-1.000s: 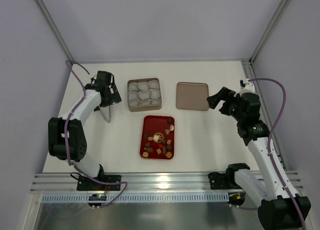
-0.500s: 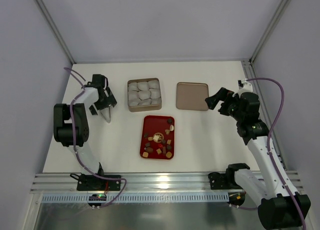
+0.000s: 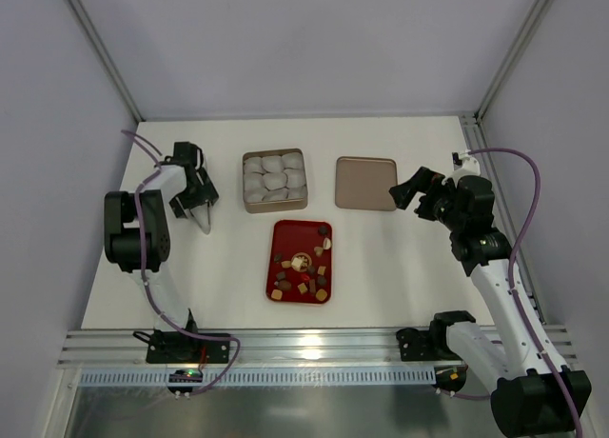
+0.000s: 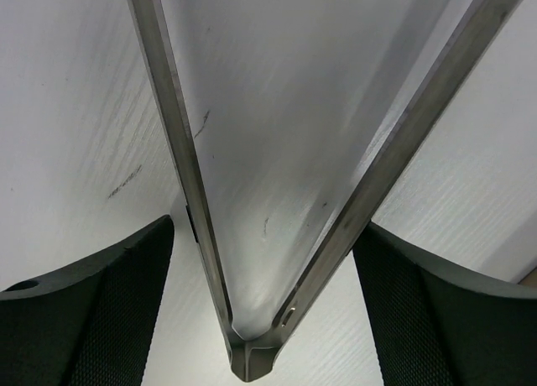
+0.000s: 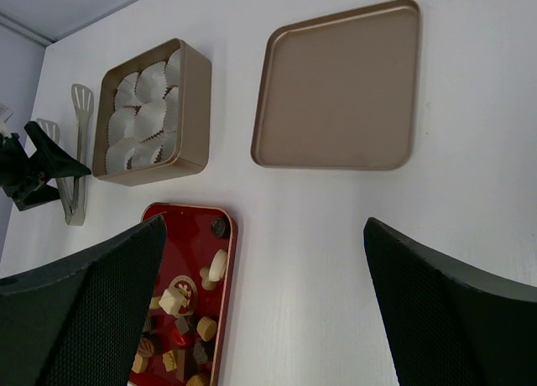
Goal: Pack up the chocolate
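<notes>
The chocolate is several small brown and tan pieces lying loose in a red tray at mid-table; the right wrist view shows the chocolate too. Metal tongs lie on the table left of the tin. My left gripper is open and sits low over them. In the left wrist view the tongs run between my black fingers, hinge end nearest, with a gap on the left only. My right gripper hangs open and empty beside the lid, and in its wrist view this gripper is above bare table.
A square golden tin lined with white paper cups stands behind the tray. Its lid lies flat to the right. Side walls and frame posts close in the table on the left, right and back.
The left arm has lowered toward the table and its gripper has shifted slightly left and down over the tongs. The right arm has barely moved.
</notes>
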You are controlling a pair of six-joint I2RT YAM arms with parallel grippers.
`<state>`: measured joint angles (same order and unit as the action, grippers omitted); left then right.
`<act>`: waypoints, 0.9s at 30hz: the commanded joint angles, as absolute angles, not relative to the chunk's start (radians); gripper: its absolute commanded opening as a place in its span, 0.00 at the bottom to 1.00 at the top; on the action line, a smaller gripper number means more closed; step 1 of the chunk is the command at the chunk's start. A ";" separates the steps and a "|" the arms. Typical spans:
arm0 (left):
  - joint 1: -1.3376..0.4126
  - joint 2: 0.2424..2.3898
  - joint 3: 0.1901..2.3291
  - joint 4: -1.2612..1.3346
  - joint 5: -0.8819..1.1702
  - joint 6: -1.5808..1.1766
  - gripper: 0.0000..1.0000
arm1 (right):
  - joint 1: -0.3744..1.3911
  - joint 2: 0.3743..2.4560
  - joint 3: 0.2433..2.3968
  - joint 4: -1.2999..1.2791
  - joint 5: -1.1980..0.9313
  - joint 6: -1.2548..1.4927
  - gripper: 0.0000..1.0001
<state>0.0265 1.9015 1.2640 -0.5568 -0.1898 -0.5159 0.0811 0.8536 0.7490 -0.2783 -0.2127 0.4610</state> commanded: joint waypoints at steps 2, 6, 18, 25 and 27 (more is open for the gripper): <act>0.031 1.937 1.290 -0.546 -0.207 -0.506 0.81 | 0.081 0.859 0.779 -0.264 -0.225 0.445 1.00; 0.031 1.971 1.322 -0.584 -0.221 -0.494 0.71 | 0.080 0.862 0.782 -0.261 -0.232 0.445 1.00; 0.009 1.809 1.350 -0.649 -0.201 -0.497 0.54 | 0.081 0.882 0.776 -0.249 -0.250 0.448 1.00; -0.044 1.649 1.315 -0.701 -0.216 -0.499 0.54 | 0.080 0.894 0.773 -0.245 -0.255 0.449 1.00; -0.054 1.594 1.292 -0.706 -0.215 -0.497 0.54 | 0.081 0.896 0.772 -0.242 -0.258 0.451 1.00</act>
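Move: The tongs lie between my left fingers, which already stand astride their two arms at table height. Their middle is some 4 cm ahead of my left hand, with the hinge end pointing back towards me. The paper-cup box is about 19 cm to the right and 7 cm farther out; the red chocolate tray is roughly 26 cm right and 13 cm back. From my right hand the tongs are about 50 cm left, 12 cm ahead and 21 cm below. I squeeze the tongs' two arms together between my left fingers, closing by roughly a third of the full opening while the hand edges about 1 cm forward and back again. Then, keeping that pinch, I lift the tongs straight off the table, picking up speed to about 9 cm, with a slight drift right and the fingertips tilting some 10 degrees outward. ##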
